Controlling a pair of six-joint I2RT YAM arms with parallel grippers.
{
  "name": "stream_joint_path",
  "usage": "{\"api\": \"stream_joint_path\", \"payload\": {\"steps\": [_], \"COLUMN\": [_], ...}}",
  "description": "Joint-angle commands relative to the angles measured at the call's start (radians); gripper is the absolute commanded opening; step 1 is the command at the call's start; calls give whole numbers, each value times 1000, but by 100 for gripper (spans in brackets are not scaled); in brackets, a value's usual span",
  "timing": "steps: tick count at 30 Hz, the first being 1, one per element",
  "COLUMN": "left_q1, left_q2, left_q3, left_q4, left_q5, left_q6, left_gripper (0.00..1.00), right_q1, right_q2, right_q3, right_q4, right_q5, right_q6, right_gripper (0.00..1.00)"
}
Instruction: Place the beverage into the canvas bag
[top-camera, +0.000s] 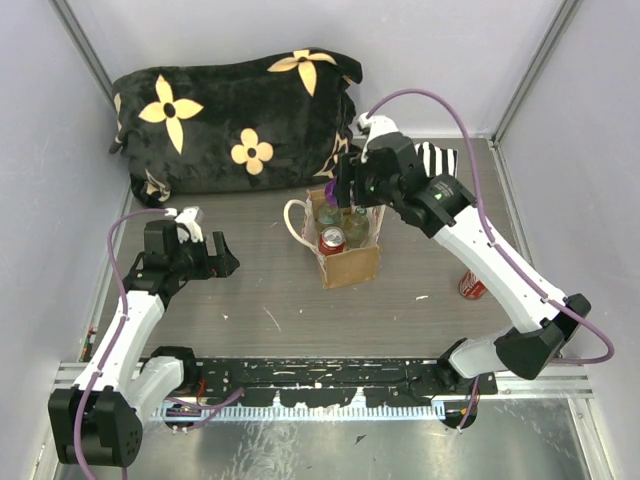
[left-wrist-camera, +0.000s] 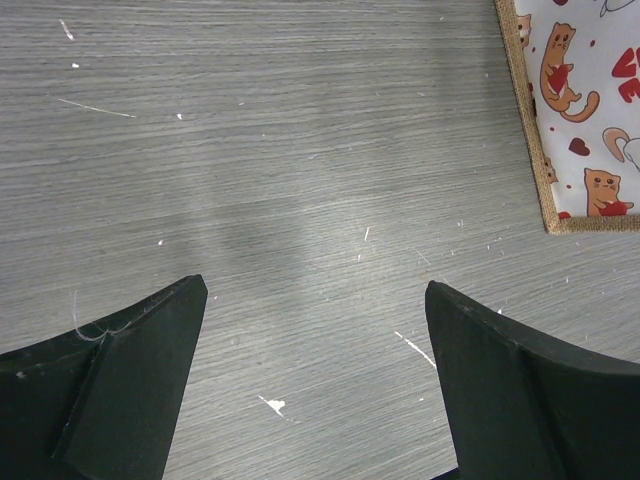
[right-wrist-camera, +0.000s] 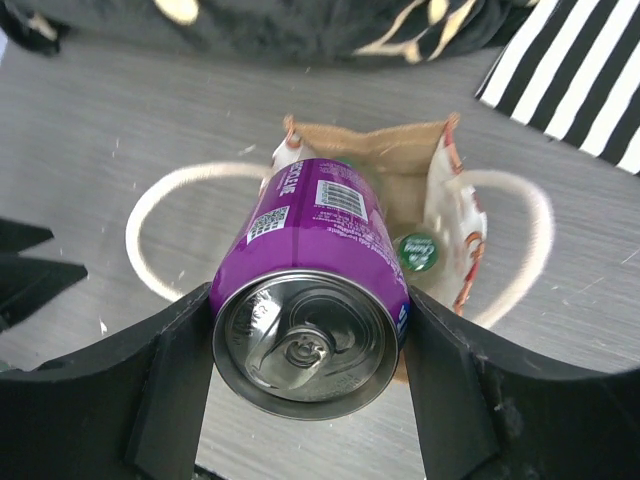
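Note:
The tan burlap canvas bag (top-camera: 350, 265) stands upright at the table's middle, cream handles to each side. A red can (top-camera: 332, 240) and green-capped bottles (top-camera: 355, 222) stand inside it. My right gripper (top-camera: 345, 190) is shut on a purple beverage can (right-wrist-camera: 310, 290) and holds it tilted just above the bag's open mouth (right-wrist-camera: 400, 165), next to a green bottle cap (right-wrist-camera: 417, 251). My left gripper (top-camera: 225, 262) is open and empty, low over the table (left-wrist-camera: 315, 300), left of the bag. The bag's cat-print side (left-wrist-camera: 585, 110) shows at the top right of the left wrist view.
A black flower-print cushion (top-camera: 235, 115) lies along the back. A black-and-white striped fabric (top-camera: 437, 160) lies behind the bag on the right, and it also shows in the right wrist view (right-wrist-camera: 570, 75). A second red can (top-camera: 472, 286) lies on the table to the right.

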Motion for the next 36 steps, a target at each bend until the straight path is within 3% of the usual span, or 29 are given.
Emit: {"api": "stream_joint_path", "payload": {"steps": [1,15,36], "left_q1": [5,5,5], "left_q2": [5,23,24], "left_q3": [0,6,0], "left_q4": [9,9,30], "left_q5": [7,8,28], "left_q6": [8,8,-1], "left_gripper": [98,98,98], "right_q1": [37,44,45], "right_q2": [-75,-106,8], "right_q3": [-43,-212,-202], "right_q4": [91,75,-14], "right_q5": [19,84,129], "right_q6": [11,17,62], "right_gripper": [1,1,1]}}
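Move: The canvas bag that the purple can in my right hand is going to stands open almost straight below me, its middle roughly 1 cm back and some 26 cm down. Inside it, the red can is about 3 cm back and 3 cm to my left, the right bottle about 3 cm ahead and 1 cm right, and the left bottle 6 cm ahead and 4 cm left. From my idle left hand, the bag lies about 6 cm ahead, 24 cm right and 5 cm lower. With my right fingers keeping their hold on the purple can, I lower it some 11 cm towards the free near right corner of the bag, beside the red can and in front of the right bottle. I ease back about 3 cm early on, swing briefly left and then slightly right, and tip the fingers further down by roughly 15 degrees. The descent slows almost to a stop midway, then picks up again. ##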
